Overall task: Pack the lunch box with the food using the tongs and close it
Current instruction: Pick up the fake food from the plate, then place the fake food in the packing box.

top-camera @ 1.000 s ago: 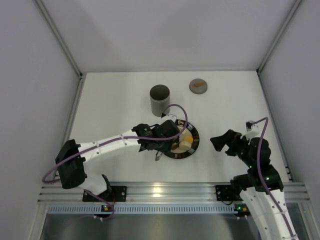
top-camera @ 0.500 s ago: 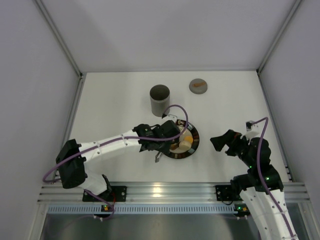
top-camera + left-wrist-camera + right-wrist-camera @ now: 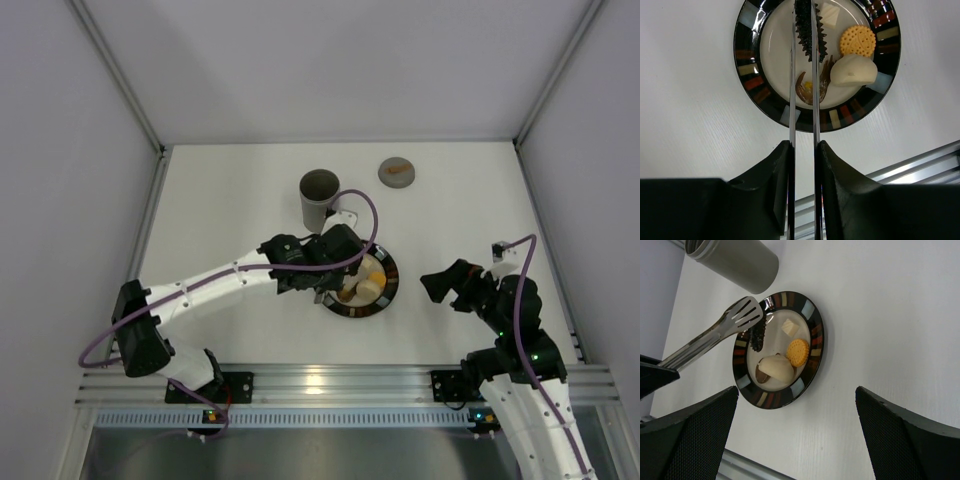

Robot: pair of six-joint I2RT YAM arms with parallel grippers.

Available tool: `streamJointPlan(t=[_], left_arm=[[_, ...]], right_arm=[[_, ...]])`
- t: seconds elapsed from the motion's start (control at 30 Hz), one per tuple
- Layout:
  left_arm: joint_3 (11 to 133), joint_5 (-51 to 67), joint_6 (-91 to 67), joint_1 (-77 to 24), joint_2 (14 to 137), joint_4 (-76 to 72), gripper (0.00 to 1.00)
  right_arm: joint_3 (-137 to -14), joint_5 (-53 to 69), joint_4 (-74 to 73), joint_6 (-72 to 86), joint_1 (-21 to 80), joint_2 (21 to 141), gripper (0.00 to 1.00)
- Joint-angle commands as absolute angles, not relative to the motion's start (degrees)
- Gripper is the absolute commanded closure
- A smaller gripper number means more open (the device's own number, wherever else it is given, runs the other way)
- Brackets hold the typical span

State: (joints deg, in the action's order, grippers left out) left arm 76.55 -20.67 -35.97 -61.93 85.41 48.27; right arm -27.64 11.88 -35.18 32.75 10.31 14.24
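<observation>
My left gripper [image 3: 804, 167] is shut on the silver tongs [image 3: 792, 100], whose two arms run nearly parallel out over the dark striped plate [image 3: 756, 75]. A black spiky piece [image 3: 820, 42] lies under the tong arms; whether it is pinched I cannot tell. Other food on the plate: a round orange biscuit [image 3: 857, 41], a cream dumpling [image 3: 854, 70], a pale cube [image 3: 829, 12] and a brown piece [image 3: 812, 89]. The grey lunch box [image 3: 320, 198] stands upright and open just beyond the plate [image 3: 385, 290]. My right gripper [image 3: 445, 285] hangs open right of the plate, holding nothing.
The flat grey lid [image 3: 397, 172] with an orange mark lies at the back, right of the lunch box. White walls enclose the table on three sides. An aluminium rail [image 3: 340, 380] runs along the near edge.
My left gripper has closed on the tongs and moved up and away from the near edge, toward the lunch box, carrying the tongs over the plate. The right arm has not moved.
</observation>
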Motion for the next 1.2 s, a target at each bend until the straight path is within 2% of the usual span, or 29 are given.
streamJointPlan(t=[0.0, 0.23, 0.4, 0.73, 1.17], left_arm=[[79.89, -23.2, -34.98, -62.05, 84.2, 50.27, 0.74], [84.1, -25.49, -34.1, -61.79, 83.41, 53.16, 0.74], [92.26, -26.89, -32.17, -60.3, 84.46, 56.77, 0.74], [107.13, -23.39, -27.25, -49.77, 88.68, 61.44, 0.73], [105.47, -20.74, -24.61, -39.64, 92.46, 54.49, 0.73]], right_arm=[[-28.21, 12.04, -33.93, 32.61, 9.67, 13.8, 0.01], [-29.18, 11.95, -33.92, 32.26, 9.58, 14.85, 0.01], [-30.14, 11.87, -33.84, 32.08, 9.67, 15.38, 0.01], [-30.32, 12.13, -33.93, 32.08, 9.67, 15.73, 0.01], [-30.06, 11.95, -34.72, 31.73, 9.67, 15.21, 0.0]])
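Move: Ahead of the left hand, which holds the tongs with the black sea cucumber already lifted just off the plate, the grey lunch box stands about 22 cm forward and 4 cm left, its middle some 10 cm lower. The plate's middle lies 4 cm forward, 5 cm right and 16 cm below; the white bun on it is level with the hand, 8 cm right. From the right hand, the lunch box is some 23 cm forward and 26 cm left. Carrying the black sea cucumber pinched between the tong blades, the left hand climbs about 14 cm away from the plate, swings forward and somewhat left to the lunch box, then sinks some 3 cm over its mouth. Forward travel is about 13 cm; the wrist turns roughly 15 degrees counter-clockwise, the tongs tip up slightly, and the fingers keep their hold on them. ##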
